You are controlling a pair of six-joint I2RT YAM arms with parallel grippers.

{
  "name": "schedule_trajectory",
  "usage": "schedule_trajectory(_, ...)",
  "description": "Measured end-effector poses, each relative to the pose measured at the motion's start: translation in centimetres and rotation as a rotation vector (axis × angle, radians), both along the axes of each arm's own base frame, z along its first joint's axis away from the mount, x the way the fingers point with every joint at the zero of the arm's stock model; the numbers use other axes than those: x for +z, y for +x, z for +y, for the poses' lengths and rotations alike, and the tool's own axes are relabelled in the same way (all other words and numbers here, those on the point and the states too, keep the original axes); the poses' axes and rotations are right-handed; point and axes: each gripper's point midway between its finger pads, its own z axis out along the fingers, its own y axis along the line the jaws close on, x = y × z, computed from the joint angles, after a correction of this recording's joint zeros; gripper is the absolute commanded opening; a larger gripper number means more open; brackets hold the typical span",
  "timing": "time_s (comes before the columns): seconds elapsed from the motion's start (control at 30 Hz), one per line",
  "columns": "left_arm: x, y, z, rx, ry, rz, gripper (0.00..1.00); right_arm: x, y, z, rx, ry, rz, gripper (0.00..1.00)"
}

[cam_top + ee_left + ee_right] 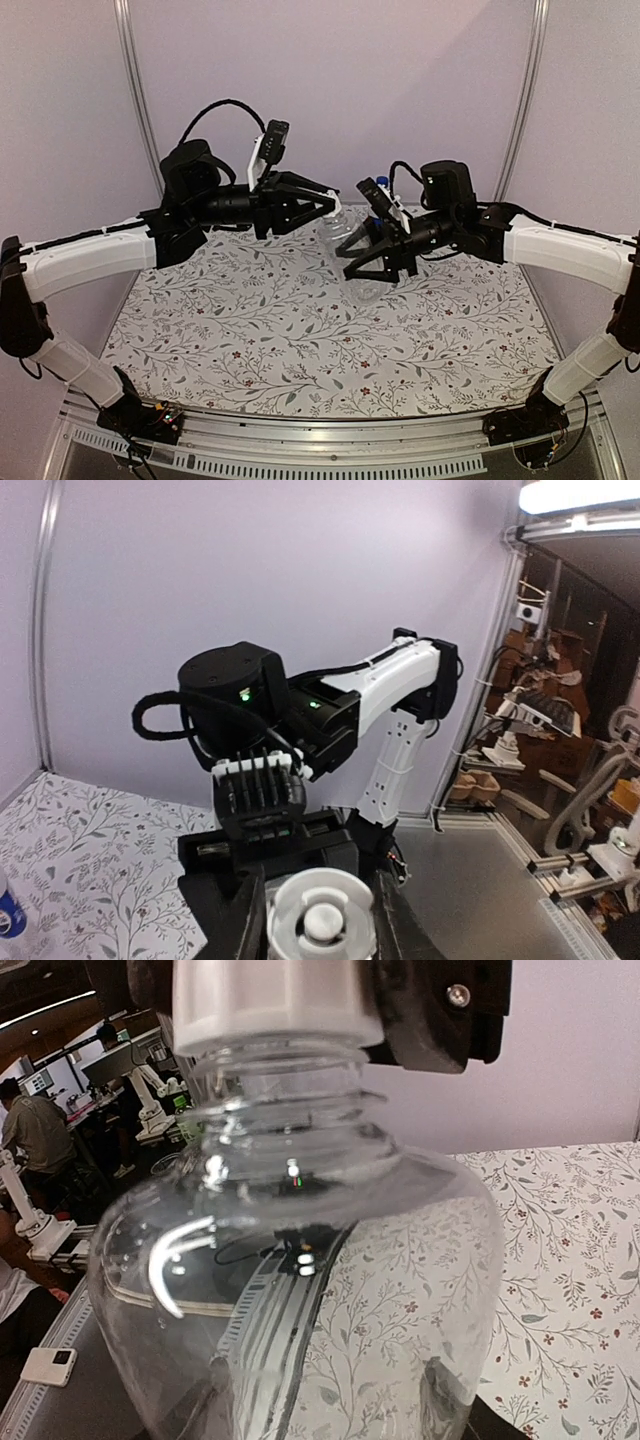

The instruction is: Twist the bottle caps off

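Observation:
A plain clear bottle hangs tilted above the table, and my right gripper is shut on its body. In the right wrist view the bottle fills the frame, and my right gripper shows only dimly through the plastic. Its white cap points toward my left gripper, which is shut on it. In the left wrist view the cap sits end-on between my left gripper's black fingers. A blue cap peeks out behind my right wrist. The blue-labelled bottle stands at the frame's left edge.
The floral tablecloth covers the table. Lilac walls with metal uprights close in the back and sides. My right arm's white link stretches across behind the cap in the left wrist view.

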Motion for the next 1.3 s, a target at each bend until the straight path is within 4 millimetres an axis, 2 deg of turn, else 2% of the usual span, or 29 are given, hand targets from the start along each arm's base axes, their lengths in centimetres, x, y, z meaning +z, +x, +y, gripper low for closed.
schedule_trajectory(0.33, -0.3, 4.5, 0.1, 0.589, 0.06, 0.155, 0.0, -0.2, 4.9, -0.1, -0.304, -0.063, -0.094, 0.59)
schedule_trajectory(0.5, -1.2, 5.8, 0.8, 0.768, 0.086, 0.23, 0.05, -0.8, 5.9, 0.0, -0.381, -0.1, -0.097, 0.59)
schedule_trajectory(0.63, -1.3, 6.1, 1.1, 0.815, 0.088, 0.252, 0.1, -0.9, 6.0, 0.0, -0.395, -0.106, -0.096, 0.59)
schedule_trajectory(0.87, -1.3, 5.9, 0.7, 0.797, 0.086, 0.257, 0.18, -0.8, 5.6, 0.0, -0.37, -0.098, -0.087, 0.59)
schedule_trajectory(1.13, -0.8, 5.6, 0.5, 0.77, 0.07, 0.255, 0.06, -0.4, 5.2, 0.0, -0.331, -0.075, -0.075, 0.59)
schedule_trajectory(1.3, -0.6, 5.4, 0.5, 0.76, 0.06, 0.266, 0.04, -0.2, 5.1, 0.0, -0.323, -0.063, -0.08, 0.59)
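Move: The white cap of the clear bottle is already pinched between my left fingers, right at the hand point, and the bottle hangs under it, its middle some 12 cm below and 4 cm to the right, level fore and aft. My right hand grips the bottle's upper body; from there the cap is about 9 cm up and 3 cm left, neither ahead nor back. The Pepsi bottle stands roughly 36 cm ahead of my left hand, 14 cm right and 29 cm below. Keeping the cap pinched, I swing my left hand counter-clockwise by about 45 degrees, its fingers coming round from pointing right to pointing forward-right and dipping a little. My right hand keeps its grip on the bottle and counter-turns some 20 degrees clockwise. Both hands travel forward together about 6 cm, then ease back slightly. ##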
